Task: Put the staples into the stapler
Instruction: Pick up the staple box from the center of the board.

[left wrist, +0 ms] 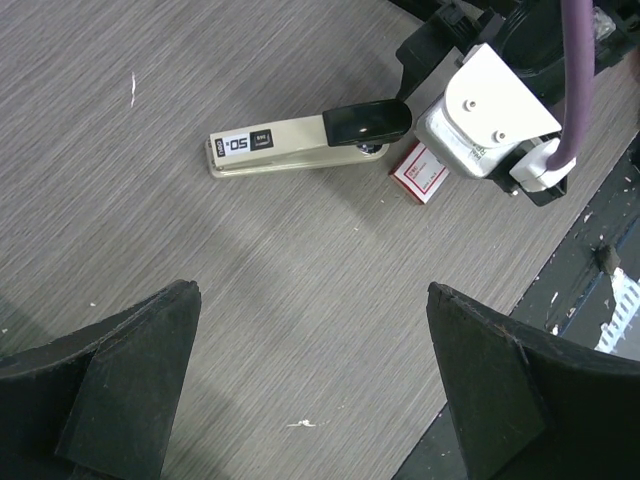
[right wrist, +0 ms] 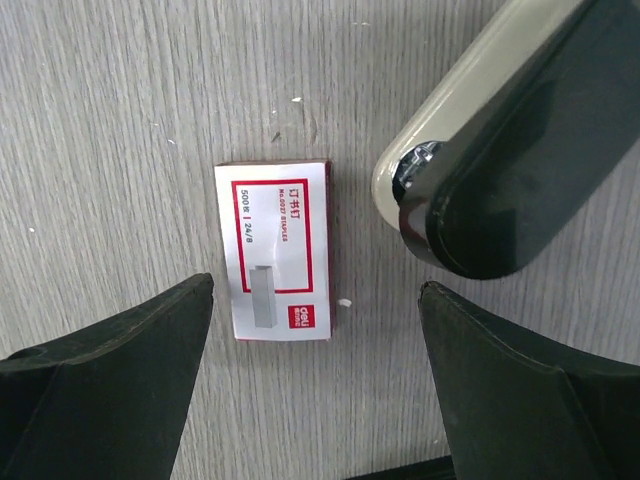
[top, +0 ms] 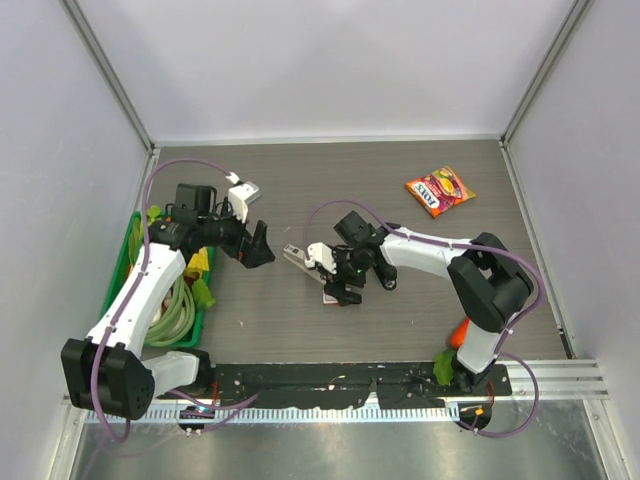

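The staples (right wrist: 273, 250) are a small white box with a red label, lying flat on the grey table. Its near end sits between the spread fingers of my right gripper (right wrist: 315, 284), closer to the left finger, and nothing is gripped. The beige stapler (right wrist: 510, 150) with a black top lies just left of and behind the box. In the left wrist view the stapler (left wrist: 300, 143) and the staples (left wrist: 418, 177) lie ahead of my left gripper (left wrist: 312, 290), which is open over bare table. From above, the left gripper (top: 262, 245) is left of the stapler (top: 298, 257), and the right gripper (top: 340, 290) covers the box.
An orange-red snack packet (top: 440, 190) lies at the back right. My white left wrist camera (top: 243, 190) sits behind the left gripper. A green tray (top: 117, 272) with coiled green tubing stands along the left wall. Orange and green items (top: 456, 335) lie by the right arm's base.
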`<state>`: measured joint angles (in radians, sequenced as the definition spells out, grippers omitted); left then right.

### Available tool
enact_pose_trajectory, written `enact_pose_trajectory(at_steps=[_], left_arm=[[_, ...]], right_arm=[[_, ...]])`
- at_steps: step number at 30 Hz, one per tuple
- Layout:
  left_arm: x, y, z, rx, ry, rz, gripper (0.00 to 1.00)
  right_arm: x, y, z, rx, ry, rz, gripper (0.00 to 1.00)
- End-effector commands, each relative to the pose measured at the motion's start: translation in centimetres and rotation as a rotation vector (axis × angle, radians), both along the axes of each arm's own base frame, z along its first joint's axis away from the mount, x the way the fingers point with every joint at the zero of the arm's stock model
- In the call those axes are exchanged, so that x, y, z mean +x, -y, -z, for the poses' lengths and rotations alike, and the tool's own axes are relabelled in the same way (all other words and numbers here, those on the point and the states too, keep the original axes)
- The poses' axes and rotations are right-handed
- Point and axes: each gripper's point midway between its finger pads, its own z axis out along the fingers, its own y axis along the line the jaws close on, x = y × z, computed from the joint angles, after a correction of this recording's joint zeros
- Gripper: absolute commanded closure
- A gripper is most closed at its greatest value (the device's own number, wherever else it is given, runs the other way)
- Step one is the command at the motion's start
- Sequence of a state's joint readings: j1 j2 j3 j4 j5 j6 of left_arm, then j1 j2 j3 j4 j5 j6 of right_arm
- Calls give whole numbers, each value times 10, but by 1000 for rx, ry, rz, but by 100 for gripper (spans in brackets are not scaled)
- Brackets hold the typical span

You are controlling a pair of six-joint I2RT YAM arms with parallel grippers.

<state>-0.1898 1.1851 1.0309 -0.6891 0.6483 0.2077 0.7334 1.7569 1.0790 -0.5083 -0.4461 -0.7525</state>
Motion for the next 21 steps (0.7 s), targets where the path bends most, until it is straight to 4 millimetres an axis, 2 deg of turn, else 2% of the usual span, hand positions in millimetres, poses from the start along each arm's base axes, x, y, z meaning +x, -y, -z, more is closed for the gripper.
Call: enact_pose_trajectory(at_steps=[1, 5, 8, 12, 18, 21], left_arm=[[3, 3, -6, -41, 18, -1, 0], [4, 3, -6, -44, 12, -2, 0], [4, 2, -4, -44, 10, -3, 0], [4, 2, -2, -46, 0, -5, 0], [5, 3, -1, -47, -7, -3, 0], [6, 3, 1, -47, -16, -2, 0]], right_arm=[[1, -6, 5, -2, 29, -12, 11], [5, -6, 13, -20, 44, 4, 11], [8, -3, 18, -38, 50, 10, 19], [5, -1, 18, -48, 46, -4, 51], [1, 1, 0, -21, 71, -27, 48], [-1, 2, -13, 3, 94, -33, 53]])
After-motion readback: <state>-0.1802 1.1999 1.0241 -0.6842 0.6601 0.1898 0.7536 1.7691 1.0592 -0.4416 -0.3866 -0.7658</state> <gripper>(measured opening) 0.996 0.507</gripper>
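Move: The staple box is almost under my open right fingers: its middle lies about 2 cm to the left, 1 cm back and 2 cm below. The light stapler's middle is some 5 cm ahead and 7 cm left, its black end just ahead of the box; the black stapler stands roughly 6 cm ahead and 7 cm to the right. From my left hand the box is about 14 cm right, 5 cm back and 17 cm below. I ease my right hand down about 1 cm astride the right-hand part of the staple box, then slip some 1 cm forward and slightly left, towards the light stapler, as the fingers close. The fingertips pinch the box by its near and far sides, the near one pushing it forward, and hold it there, the wrist tilting only slightly. ##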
